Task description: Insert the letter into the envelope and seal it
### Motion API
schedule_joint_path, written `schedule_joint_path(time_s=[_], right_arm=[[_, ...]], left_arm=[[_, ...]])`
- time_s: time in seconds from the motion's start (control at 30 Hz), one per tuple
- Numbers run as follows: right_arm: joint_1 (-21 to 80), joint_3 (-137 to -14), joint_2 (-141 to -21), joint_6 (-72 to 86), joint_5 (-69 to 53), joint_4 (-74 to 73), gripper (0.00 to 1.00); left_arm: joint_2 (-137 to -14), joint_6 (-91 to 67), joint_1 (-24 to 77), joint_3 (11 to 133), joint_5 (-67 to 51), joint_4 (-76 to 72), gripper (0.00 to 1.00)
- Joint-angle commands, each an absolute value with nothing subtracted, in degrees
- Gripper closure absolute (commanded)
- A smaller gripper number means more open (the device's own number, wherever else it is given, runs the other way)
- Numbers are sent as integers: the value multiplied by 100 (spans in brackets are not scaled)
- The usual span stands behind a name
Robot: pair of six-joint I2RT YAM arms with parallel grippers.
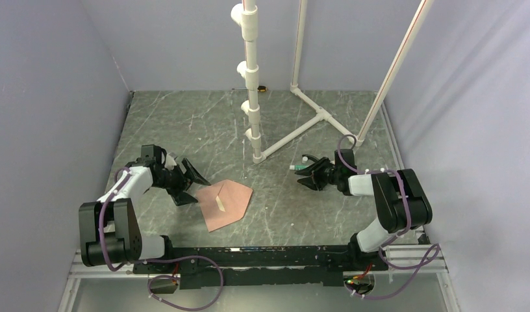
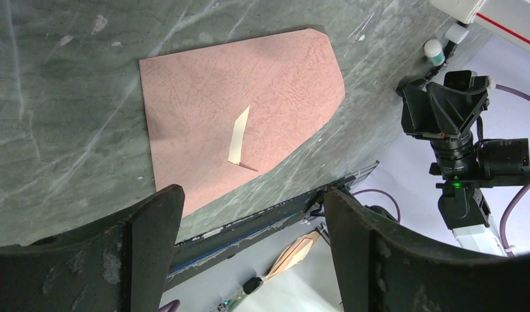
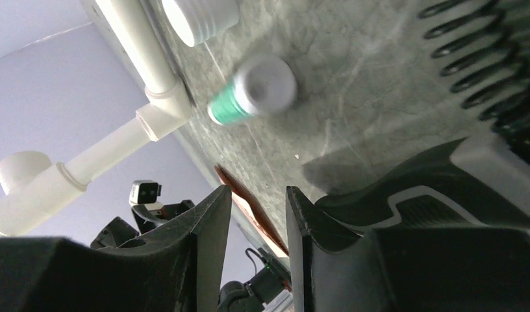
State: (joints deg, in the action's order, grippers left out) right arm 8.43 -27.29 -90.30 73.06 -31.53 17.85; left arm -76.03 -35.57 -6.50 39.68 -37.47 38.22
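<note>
The pinkish-brown envelope lies flat on the marble table near the front, its pointed side toward the right. A small cream strip sticks up from its middle. No separate sheet shows, so the letter is hidden or out of view. My left gripper hovers just left of the envelope, wide open and empty. Over at the right, my right gripper stands apart from the envelope with a narrow gap between its jaws and nothing in it. A green-and-white glue stick lies just beyond its fingertips.
A white PVC pipe stand rises behind the envelope, its base pipes spreading across the back right. Grey walls close in the table on three sides. The table's front edge runs just below the envelope, with a tan paper scrap beneath it.
</note>
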Motion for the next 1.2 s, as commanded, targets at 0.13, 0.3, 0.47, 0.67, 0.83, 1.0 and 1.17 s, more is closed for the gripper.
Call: schedule_joint_path(time_s=[0.13,0.3,0.47,0.67,0.83,1.0,1.17], right_arm=[[804,-3021,-8384,6943,-2954,1216,59],[931,-3153,-7646,6274,-2817,526,59],[1495,-3266,-7191,5969,-2246,339,62],[2745,-3916,-7877,5600,-1364,209,74],[3245,-4352,-8844,5784,-1250,273,80],[3576,-4564,-9488,6066,-1346,660,81],[3817,-4722,-9982,6276,-1550,897,81]], left_arm=[[-7577,-3432,-642,4248,-3652,3865,18],[-7272,-3483,-641,4321,-3329,4107,22],[-6900,-3695,-642,4167,-3085,4184,47],[-6847,-3939,-563,3763,-3192,4008,63],[-7067,-4192,-456,3580,-3016,3986,70],[-7139,-4329,-314,3625,-2335,4199,75],[-7152,-4526,-140,3498,-1802,4161,75]])
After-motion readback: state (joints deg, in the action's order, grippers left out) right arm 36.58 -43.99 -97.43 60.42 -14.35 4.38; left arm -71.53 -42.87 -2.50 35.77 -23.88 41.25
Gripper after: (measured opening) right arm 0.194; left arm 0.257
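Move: Some 28 cm to the right hand's left and 11 cm back lies the middle of the envelope, about 3 cm lower. The released glue stick is roughly 3 cm ahead and 2 cm below this hand, its cap 7 cm ahead and 3 cm right, the pliers 2 cm ahead and 10 cm right. From the left hand, the envelope's middle is about 8 cm right, 5 cm back and 6 cm down. Leaving the glue stick, the empty right hand lifts about 7 cm, swings some 12 cm left and slightly back towards the envelope, then sinks near the table, turning about 25 degrees counter-clockwise and closing its part-open fingers further. The left hand bobs up, then goes back and down about 3 cm each beside the envelope's left edge, shutting its wide fingers most of the way. ##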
